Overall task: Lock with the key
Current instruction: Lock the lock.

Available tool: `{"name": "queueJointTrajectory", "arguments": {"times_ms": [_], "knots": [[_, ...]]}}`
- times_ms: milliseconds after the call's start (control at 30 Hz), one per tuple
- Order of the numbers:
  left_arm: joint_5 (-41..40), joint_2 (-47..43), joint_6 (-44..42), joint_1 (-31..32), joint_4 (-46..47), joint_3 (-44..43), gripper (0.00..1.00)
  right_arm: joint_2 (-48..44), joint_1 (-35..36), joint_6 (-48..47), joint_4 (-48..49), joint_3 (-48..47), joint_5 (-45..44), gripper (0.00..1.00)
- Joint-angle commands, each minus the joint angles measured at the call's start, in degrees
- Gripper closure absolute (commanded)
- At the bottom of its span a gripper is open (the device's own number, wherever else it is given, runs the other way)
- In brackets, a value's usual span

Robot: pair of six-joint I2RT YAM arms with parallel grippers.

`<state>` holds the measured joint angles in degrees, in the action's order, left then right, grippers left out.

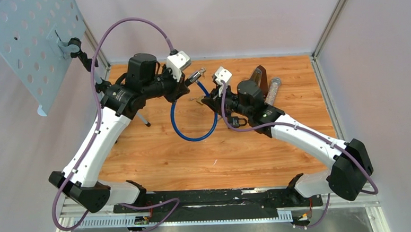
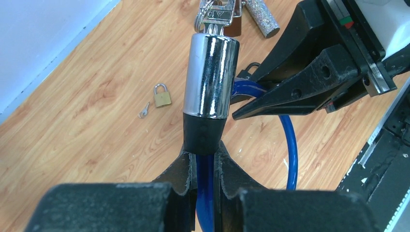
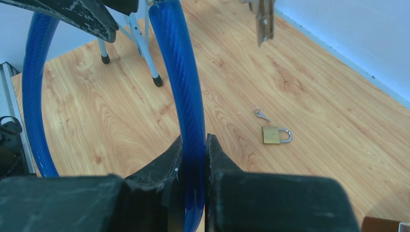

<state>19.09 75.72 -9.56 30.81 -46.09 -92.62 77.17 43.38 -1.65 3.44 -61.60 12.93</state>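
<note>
A blue cable lock (image 1: 194, 137) hangs in a loop between both arms above the wooden table. Its chrome barrel (image 2: 211, 77) points away from my left wrist, and a key (image 2: 216, 17) on a ring sits in its far end. My left gripper (image 2: 205, 154) is shut on the blue cable just behind the barrel's black collar. My right gripper (image 3: 194, 145) is shut on another stretch of the cable (image 3: 179, 72), its fingers (image 2: 290, 92) close beside the barrel. The key bunch (image 3: 263, 19) hangs at the top of the right wrist view.
A small brass padlock (image 2: 162, 95) and its small key (image 2: 143, 110) lie on the table below the barrel. A glittery tube (image 1: 272, 91) and a brown object (image 1: 258, 76) stand at the back right. A black padlock (image 1: 239, 121) sits near the right arm. A perforated board (image 1: 30, 45) on a stand is at the left.
</note>
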Motion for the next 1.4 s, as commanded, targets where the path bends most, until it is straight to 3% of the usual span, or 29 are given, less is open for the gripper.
{"name": "queueJointTrajectory", "arguments": {"times_ms": [0, 133, 267, 533, 833, 1200, 1367], "knots": [[3.0, 1.79, -1.69, 1.61, -4.26, 0.13, 0.84, -3.46, 1.01, 0.6, 21.39, 0.25, 2.81, 1.0], [3.92, 1.24, -1.12, 1.62, -3.21, -0.98, 0.57, -3.33, 0.99, 0.29, 24.93, 3.14, 1.59, 1.0], [5.04, -0.29, 0.14, 1.61, 0.18, -0.5, 0.41, -3.34, 1.01, -0.34, 28.18, 5.88, 1.28, 1.0], [5.68, -2.89, 4.14, 1.57, 6.9, 0.21, 0.19, -3.32, 1.01, -1.45, 28.29, 7.51, 1.09, 1.0], [5.54, -3.2, 17.16, 1.61, 17.97, 4.87, 0.21, -3.51, 1.01, -0.77, 29.33, 8.65, -1.98, 1.0], [2.28, -3.35, 24.17, 1.62, 20.59, 4.01, 0.15, -3.16, 1.1, -0.96, 31.16, 9.99, -5.08, 1.0], [-0.54, -2.5, 30.6, 1.58, 23.83, 6.86, 0.24, -2.34, 1.07, 0.48, 32.74, 9.29, -5.8, 1.0]]}}
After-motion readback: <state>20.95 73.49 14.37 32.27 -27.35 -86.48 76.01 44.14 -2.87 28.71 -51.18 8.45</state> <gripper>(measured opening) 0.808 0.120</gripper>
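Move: My left fingers hold the cable lock just under its head; the lock head, key in its top, stands about 3 cm ahead, 3 cm to the right and 3 cm above that hand. The brass padlock lies on the table some 10 cm ahead, 3 cm right and 28 cm below; the small key is 4 cm to the padlock's left. My right hand grips the cable's other end; from it the head is about 2 cm ahead, 2 cm left and 9 cm up. My left hand opens wide and lets go below the lock head, easing back a centimetre or so, then shifts about 4 cm right and up, fingertips tipping up some 20 degrees, to bring the open fingers around the head. Early on, my right hand keeps its grip on the cable, rises about 3 cm and tips its fingers up roughly 15 degrees. ##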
